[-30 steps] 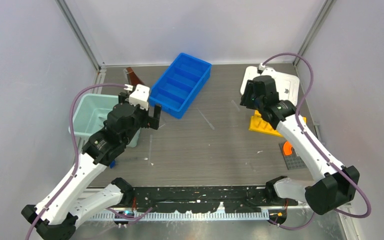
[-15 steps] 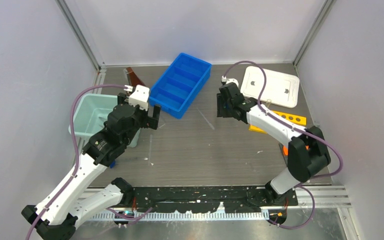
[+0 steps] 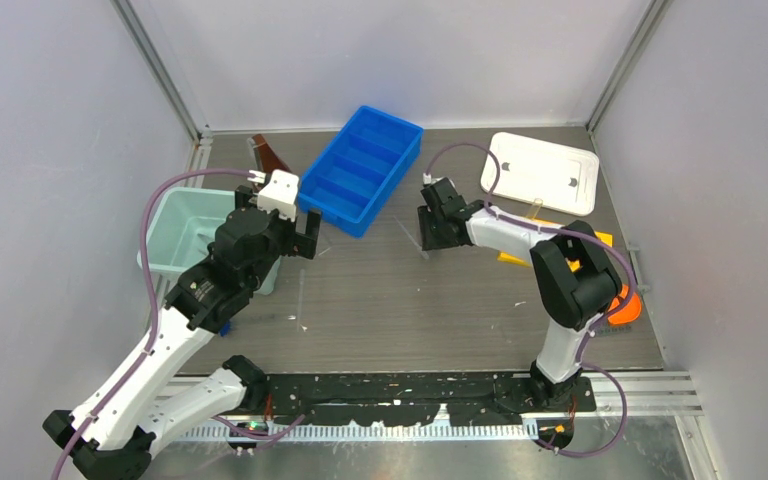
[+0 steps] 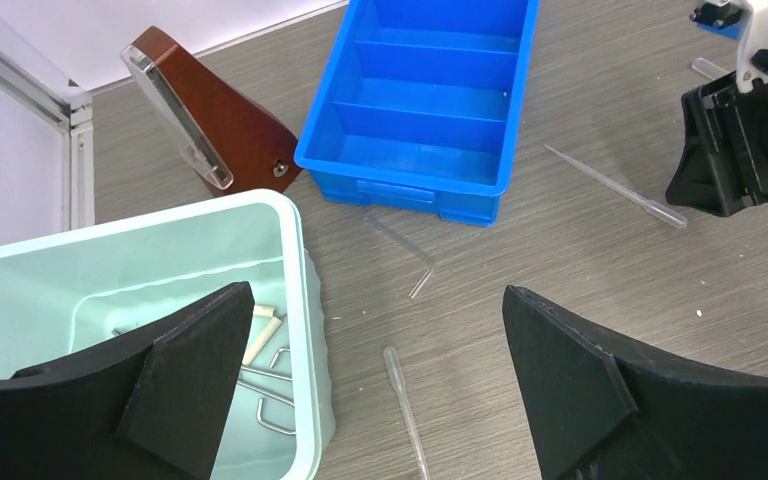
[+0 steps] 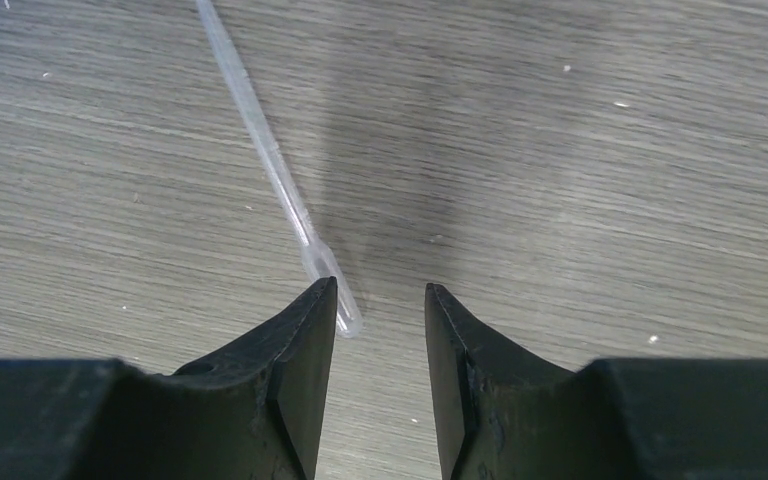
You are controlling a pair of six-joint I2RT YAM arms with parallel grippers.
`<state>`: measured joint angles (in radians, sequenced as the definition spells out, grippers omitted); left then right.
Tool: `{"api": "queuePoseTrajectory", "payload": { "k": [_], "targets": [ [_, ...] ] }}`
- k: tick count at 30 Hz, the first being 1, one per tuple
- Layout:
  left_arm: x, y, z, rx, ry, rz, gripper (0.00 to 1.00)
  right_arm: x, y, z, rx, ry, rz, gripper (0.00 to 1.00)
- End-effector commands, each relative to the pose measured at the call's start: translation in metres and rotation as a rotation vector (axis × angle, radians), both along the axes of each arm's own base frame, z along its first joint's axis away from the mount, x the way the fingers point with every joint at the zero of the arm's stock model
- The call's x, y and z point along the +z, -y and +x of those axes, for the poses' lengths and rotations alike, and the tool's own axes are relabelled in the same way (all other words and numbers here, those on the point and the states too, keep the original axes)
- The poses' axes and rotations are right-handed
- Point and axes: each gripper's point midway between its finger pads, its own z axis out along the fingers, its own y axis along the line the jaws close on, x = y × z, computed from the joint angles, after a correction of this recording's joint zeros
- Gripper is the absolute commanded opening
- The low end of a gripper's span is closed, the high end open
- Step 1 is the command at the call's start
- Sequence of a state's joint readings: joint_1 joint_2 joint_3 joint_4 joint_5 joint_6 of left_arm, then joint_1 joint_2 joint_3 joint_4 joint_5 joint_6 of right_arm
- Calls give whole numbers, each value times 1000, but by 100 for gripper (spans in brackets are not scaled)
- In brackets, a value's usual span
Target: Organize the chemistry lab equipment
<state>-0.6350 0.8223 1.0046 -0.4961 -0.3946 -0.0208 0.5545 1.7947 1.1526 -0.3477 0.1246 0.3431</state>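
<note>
My right gripper (image 3: pixel 432 238) hangs low over the middle of the table, jaws partly open with nothing between them (image 5: pixel 378 290). A clear plastic pipette (image 5: pixel 270 160) lies on the wood, and its bulb end rests just by my right gripper's fingertips. My left gripper (image 4: pixel 378 292) stands wide open and holds nothing, straddling the rim of a mint tub (image 4: pixel 300 300). Inside the tub lie metal hex keys and a small white piece (image 4: pixel 260 335). A second pipette (image 4: pixel 405 410) and a bent glass tube (image 4: pixel 410 250) lie on the table beside the tub.
A blue divided tray (image 3: pixel 362 168) sits at the back centre, with a brown wedge-shaped object (image 3: pixel 268 155) to its left. The white lid (image 3: pixel 542 172) lies at the back right. The yellow holed rack (image 3: pixel 515 250) is partly hidden behind my right arm. An orange piece (image 3: pixel 625 305) is near the right edge.
My right arm has swung left from above the white lid and yellow rack to the table's middle and come down beside the pipette. The left arm has not moved.
</note>
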Motion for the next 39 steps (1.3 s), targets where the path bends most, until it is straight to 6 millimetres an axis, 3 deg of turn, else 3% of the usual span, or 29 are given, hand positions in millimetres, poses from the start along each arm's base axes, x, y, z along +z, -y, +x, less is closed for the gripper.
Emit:
{"api": "queuePoseTrajectory", "payload": {
  "k": [1, 11, 18, 25, 31, 39],
  "targets": [
    [17, 0, 3, 10, 62, -37, 100, 12, -23, 14, 39, 64, 45, 44],
    [15, 1, 4, 9, 55, -34, 100, -10, -31, 7, 60, 30, 6, 42],
    [14, 2, 5, 8, 52, -29, 100, -11, -26, 4, 54, 37, -43, 28],
    [13, 3, 5, 4, 50, -28, 100, 8, -25, 3, 44, 76, -19, 17],
    [12, 4, 5, -4, 47, -27, 100, 28, -25, -4, 49, 118, 34, 15],
    [7, 7, 7, -9, 34, -19, 100, 70, -29, 0, 96, 254, 101, 15]
  ]
}}
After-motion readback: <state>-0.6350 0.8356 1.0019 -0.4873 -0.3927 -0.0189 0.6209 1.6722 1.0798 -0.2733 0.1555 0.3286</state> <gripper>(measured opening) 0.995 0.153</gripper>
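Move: Just ahead and to the left of the right hand, a clear plastic pipette lies slantwise on the table, its middle about 3 cm ahead, 4 cm left and 2 cm down, with its bulb end nearest the fingers. The blue bin is some 18 cm ahead and 14 cm left of this hand, a clear tube roughly 9 cm ahead and 7 cm right. From the left hand, the pipette is about 11 cm ahead, 20 cm right and 27 cm below. Sliding left about 2 cm while sinking another 2 cm, the right hand brings its half-open, down-pointing fingers over the pipette's bulb end. There it stays while the fingers close and pinch the bulb, then lifts some 4.5 cm, drawing slightly back, grip kept and the fingers tipping up a few degrees. ##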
